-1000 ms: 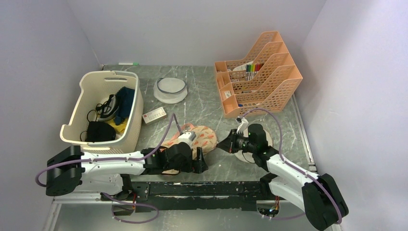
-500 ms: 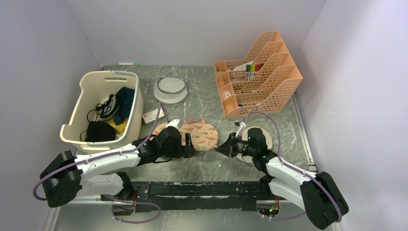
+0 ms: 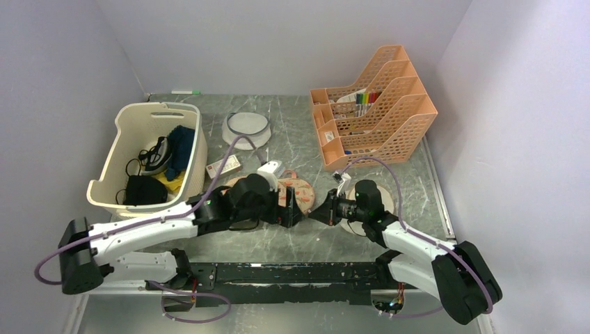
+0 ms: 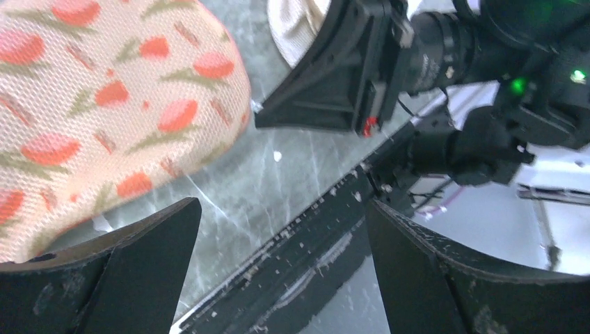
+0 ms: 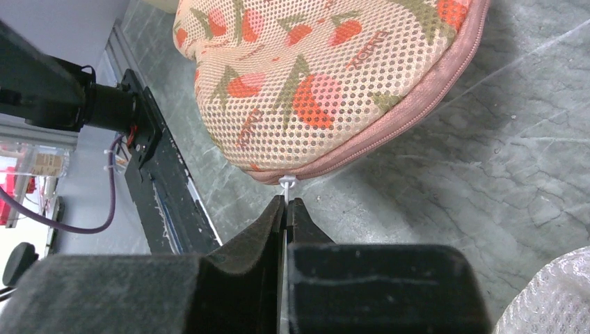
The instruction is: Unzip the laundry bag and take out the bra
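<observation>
The peach floral laundry bag (image 3: 300, 189) lies flat mid-table, zipped along its pink zip edge (image 5: 417, 111). My right gripper (image 5: 286, 202) is shut on the thin white zip pull (image 5: 286, 182) at the bag's near right edge. From above, the right gripper (image 3: 314, 212) points left at the bag. My left gripper (image 4: 284, 209) is open and holds nothing. It hovers just beside the bag's right lobe (image 4: 104, 104), facing the right gripper (image 4: 327, 90). In the top view the left gripper (image 3: 289, 209) covers part of the bag. The bra is out of view.
A cream slotted basket (image 3: 149, 163) with dark clothes stands at the left. A white round bowl (image 3: 245, 129) and a small card box (image 3: 222, 167) lie behind the bag. An orange file rack (image 3: 376, 111) stands back right. A white disc (image 3: 386, 202) lies under the right arm.
My left arm rose and moved slightly back by the bag, its gripper still open. The right gripper crept left toward the bag and stayed shut.
</observation>
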`<move>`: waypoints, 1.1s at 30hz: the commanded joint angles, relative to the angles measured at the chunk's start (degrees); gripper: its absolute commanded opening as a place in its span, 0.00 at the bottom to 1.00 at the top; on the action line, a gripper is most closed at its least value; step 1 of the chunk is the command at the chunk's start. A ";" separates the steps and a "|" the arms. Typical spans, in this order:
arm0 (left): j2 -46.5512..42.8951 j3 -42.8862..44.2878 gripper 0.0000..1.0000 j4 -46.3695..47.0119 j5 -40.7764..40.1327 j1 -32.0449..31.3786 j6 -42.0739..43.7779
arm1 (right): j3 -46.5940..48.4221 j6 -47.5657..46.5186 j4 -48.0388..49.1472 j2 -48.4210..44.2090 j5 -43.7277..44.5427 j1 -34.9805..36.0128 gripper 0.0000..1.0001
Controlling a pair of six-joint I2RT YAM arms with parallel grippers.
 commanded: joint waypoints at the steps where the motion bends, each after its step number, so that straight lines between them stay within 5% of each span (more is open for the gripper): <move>1: 8.77 9.11 0.99 -7.32 -7.84 0.36 7.02 | 1.64 0.07 3.02 0.06 -1.32 0.33 0.00; 8: 22.43 15.22 0.79 -5.99 -7.34 0.46 10.99 | 1.47 0.47 1.57 -2.22 -1.11 1.80 0.00; 13: 24.19 11.45 0.71 -1.66 -6.95 0.35 8.91 | 2.41 -0.30 -1.25 -2.83 0.12 1.90 0.00; 24: 22.83 6.41 0.31 0.75 -6.19 0.26 6.59 | 3.82 -1.65 -0.80 2.61 -0.10 2.79 0.00; 29: 23.60 7.28 0.07 -1.51 -6.35 0.26 7.33 | 5.43 -1.22 -3.10 3.76 4.64 2.79 0.00; 33: 20.87 3.99 0.07 -0.49 -6.23 0.26 6.56 | 3.60 2.28 -3.16 3.10 15.86 2.62 0.00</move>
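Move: The laundry bag's rim beside the zip lies about 10 cm below the left hand, some 4 cm ahead and 2 cm to its right; from the right hand, the rim is roughly level and 5 cm to the left. The zipper pull, already in the right fingers, sits around 5 cm right of that rim spot. The bag's body is about 8 cm ahead of the left hand and 6 cm left, and the mesh hoop pouch some 6 cm ahead and 25 cm right. Forward and a little right first, then straight down about 10 cm, the left hand goes to the bag's rim next to the zipper pull, tipping its fingers some 20 degrees further down and closing from wide open to pinch the mesh. The right hand keeps its shut grip on the pull, drifting only about a centimetre. ##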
